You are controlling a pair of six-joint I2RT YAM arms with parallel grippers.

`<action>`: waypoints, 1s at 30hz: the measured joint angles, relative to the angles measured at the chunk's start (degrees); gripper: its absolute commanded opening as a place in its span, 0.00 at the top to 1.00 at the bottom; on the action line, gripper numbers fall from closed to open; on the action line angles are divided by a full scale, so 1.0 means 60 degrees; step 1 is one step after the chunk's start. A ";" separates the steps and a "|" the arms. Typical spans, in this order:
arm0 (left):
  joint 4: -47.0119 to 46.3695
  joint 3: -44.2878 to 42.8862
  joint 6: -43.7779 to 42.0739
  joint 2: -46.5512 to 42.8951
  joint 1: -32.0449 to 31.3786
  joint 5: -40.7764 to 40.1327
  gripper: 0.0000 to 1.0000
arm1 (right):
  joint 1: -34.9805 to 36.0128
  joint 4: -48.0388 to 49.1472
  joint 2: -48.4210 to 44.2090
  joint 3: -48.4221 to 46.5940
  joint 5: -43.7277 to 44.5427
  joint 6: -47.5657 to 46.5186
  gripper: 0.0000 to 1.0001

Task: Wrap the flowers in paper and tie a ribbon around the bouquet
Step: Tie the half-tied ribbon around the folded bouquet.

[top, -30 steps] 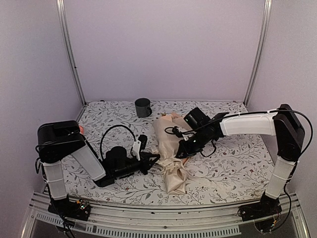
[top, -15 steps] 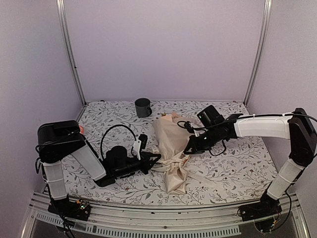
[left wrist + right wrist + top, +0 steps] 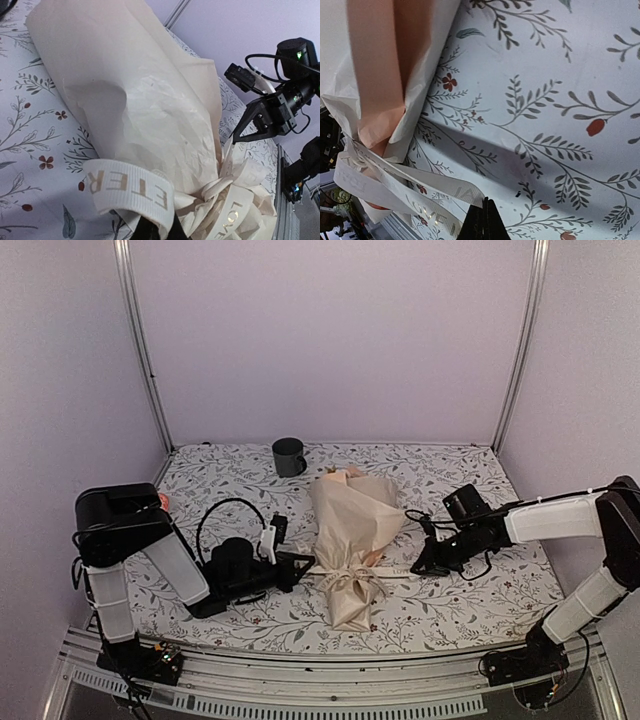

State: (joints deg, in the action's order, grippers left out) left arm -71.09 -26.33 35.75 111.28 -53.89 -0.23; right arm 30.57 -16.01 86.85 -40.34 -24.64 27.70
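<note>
The bouquet (image 3: 350, 525) lies mid-table, a cream paper (image 3: 145, 95) cone with its pinched neck toward the near edge. The flowers are hidden inside, save a yellowish tip (image 3: 331, 471) at the far open end. The cream ribbon (image 3: 345, 575) is knotted round the neck. My left gripper (image 3: 303, 565) sits just left of the knot, shut on a lettered ribbon end (image 3: 131, 187) that curls over its tips (image 3: 150, 231). My right gripper (image 3: 414, 570) is out to the right, shut on the other ribbon end (image 3: 457, 187), which runs straight from the knot to its tips (image 3: 484, 209).
A dark mug (image 3: 289, 456) stands at the back of the floral tablecloth (image 3: 470, 590), behind the bouquet. Frame posts (image 3: 140, 350) rise at both back corners. The paper's peach inner face (image 3: 375, 75) shows beside the right gripper.
My right gripper has swung from over the bouquet out to the right and nearer, drawing its ribbon end straight. The left gripper shifted slightly left, and the knot has drawn tighter.
</note>
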 measured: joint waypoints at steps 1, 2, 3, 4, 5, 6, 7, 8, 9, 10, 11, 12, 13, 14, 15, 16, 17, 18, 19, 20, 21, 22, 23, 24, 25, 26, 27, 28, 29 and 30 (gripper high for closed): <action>0.0000 0.0051 0.0098 0.0000 0.0025 -0.0015 1.00 | -0.0215 0.0131 -0.0058 0.0200 -0.0095 0.0015 1.00; 0.0000 0.0117 0.0200 0.0000 0.0058 -0.0040 1.00 | -0.0375 0.0226 -0.0076 0.0335 -0.0164 0.0029 1.00; 0.0000 0.0178 0.0317 0.0000 0.0087 -0.0055 1.00 | -0.0601 0.0353 -0.0076 0.0517 -0.0262 0.0026 1.00; 0.0000 0.0233 0.0401 0.0000 0.0106 -0.0066 1.00 | -0.0787 0.0412 -0.0073 0.0648 -0.0350 0.0022 1.00; -0.0007 0.0299 0.0532 0.0000 0.0131 -0.0076 1.00 | -0.0929 0.0477 -0.0073 0.0754 -0.0426 0.0018 1.00; -0.0011 0.0357 0.0641 0.0000 0.0146 -0.0076 1.00 | -0.1122 0.0608 -0.0069 0.0882 -0.0546 0.0004 1.00; -0.0018 0.0404 0.0765 0.0000 0.0160 -0.0076 1.00 | -0.1300 0.0729 -0.0051 0.0998 -0.0652 -0.0011 1.00; -0.0036 0.0441 0.0831 0.0000 0.0171 -0.0076 1.00 | -0.1453 0.0834 -0.0015 0.1096 -0.0772 -0.0033 1.00; -0.0047 0.0474 0.0940 0.0000 0.0182 -0.0073 1.00 | -0.1577 0.0943 0.0062 0.1169 -0.0885 -0.0051 1.00; -0.0087 0.0492 0.1038 0.0025 0.0200 -0.0062 1.00 | -0.1668 0.1042 0.0168 0.1217 -0.0998 -0.0076 1.00; -0.0164 0.0495 0.1093 0.0098 0.0211 -0.0066 1.00 | -0.1727 0.1137 0.0266 0.1235 -0.1144 -0.0091 1.00; -0.0189 0.0495 0.1162 0.0182 0.0237 -0.0062 1.00 | -0.1759 0.1257 0.0339 0.1235 -0.1242 -0.0106 1.00; -0.0193 0.0495 0.1242 0.0284 0.0262 -0.0062 1.00 | -0.1774 0.1344 0.0393 0.1235 -0.1315 -0.0117 1.00; -0.0186 0.0499 0.1322 0.0368 0.0291 -0.0066 1.00 | -0.1785 0.1443 0.0455 0.1235 -0.1406 -0.0120 1.00; -0.0189 0.0506 0.1413 0.0433 0.0321 -0.0062 1.00 | -0.1792 0.1534 0.0514 0.1235 -0.1486 -0.0124 1.00; -0.0229 0.0521 0.1494 0.0470 0.0353 -0.0058 1.00 | -0.1800 0.1610 0.0561 0.1235 -0.1534 -0.0127 1.00; -0.0248 0.0525 0.1555 0.0474 0.0390 -0.0047 1.00 | -0.1814 0.1665 0.0594 0.1235 -0.1574 -0.0131 1.00; -0.0266 0.0521 0.1632 0.0484 0.0426 -0.0025 1.00 | -0.1843 0.1723 0.0645 0.1235 -0.1650 -0.0135 1.00; -0.0310 0.0521 0.1672 0.0506 0.0463 -0.0004 1.00 | -0.1861 0.1770 0.0685 0.1235 -0.1716 -0.0138 1.00; -0.0364 0.0521 0.1698 0.0528 0.0499 0.0029 1.00 | -0.1880 0.1843 0.0739 0.1235 -0.1810 -0.0157 0.97; -0.0386 0.0521 0.1698 0.0532 0.0528 0.0084 1.00 | -0.1909 0.1891 0.0780 0.1235 -0.1894 -0.0193 0.89; -0.0397 0.0521 0.1690 0.0539 0.0550 0.0146 1.00 | -0.1931 0.1894 0.0790 0.1231 -0.1953 -0.0244 0.83; -0.0441 0.0517 0.1661 0.0565 0.0565 0.0219 1.00 | -0.1942 0.1858 0.0787 0.1220 -0.2033 -0.0288 0.74; -0.0499 0.0517 0.1650 0.0586 0.0565 0.0248 1.00 | -0.1956 0.1745 0.0721 0.1158 -0.2025 -0.0353 0.65; -0.0535 0.0517 0.1643 0.0605 0.0576 0.0270 1.00 | -0.1971 0.1548 0.0601 0.1064 -0.1891 -0.0372 0.58; -0.0583 0.0517 0.1639 0.0630 0.0586 0.0295 1.00 | -0.1993 0.1315 0.0459 0.0958 -0.1734 -0.0382 0.54; -0.0634 0.0517 0.1639 0.0656 0.0597 0.0331 1.00 | -0.2007 0.0980 0.0262 0.0798 -0.1424 -0.0474 0.51; -0.0670 0.0514 0.1636 0.0674 0.0605 0.0361 1.00 | -0.2029 0.0616 0.0025 0.0597 -0.1056 -0.0521 0.50; -0.0729 0.0514 0.1632 0.0707 0.0608 0.0382 1.00 | -0.2033 0.0244 -0.0226 0.0361 -0.0667 -0.0543 0.50; -0.0750 0.0510 0.1628 0.0718 0.0616 0.0397 1.00 | -0.2011 -0.0087 -0.0444 0.0120 -0.0259 -0.0554 0.50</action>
State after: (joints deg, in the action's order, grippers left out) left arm -75.59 -23.27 45.52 115.59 -50.19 2.15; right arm 18.50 -16.53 84.18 -39.62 -26.20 24.38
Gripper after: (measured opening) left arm 0.005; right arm 0.494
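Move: The ribbon knot at the bouquet's neck lies about 9 cm to the right of the left fingers, level fore and aft and some 2 cm below them. From the right fingers the knot is roughly 13 cm to the left, about as high and as far out. From the left hand, the paper bouquet's body is centred some 13 cm ahead and 9 cm to the right, its paper foot 9 cm back and 8 cm to the right. Still pinching the two ribbon ends, the hands draw them apart from the knot and downwards: the right goes about 4 cm right and 2.5 cm down, the left some 2.5 cm left and 3 cm down, tipping its fingers about 10 degrees lower. Then the right fingers open about halfway, let go of their ribbon and lift off up, forward and slightly right, while the left keeps its hold and nearly stays. ##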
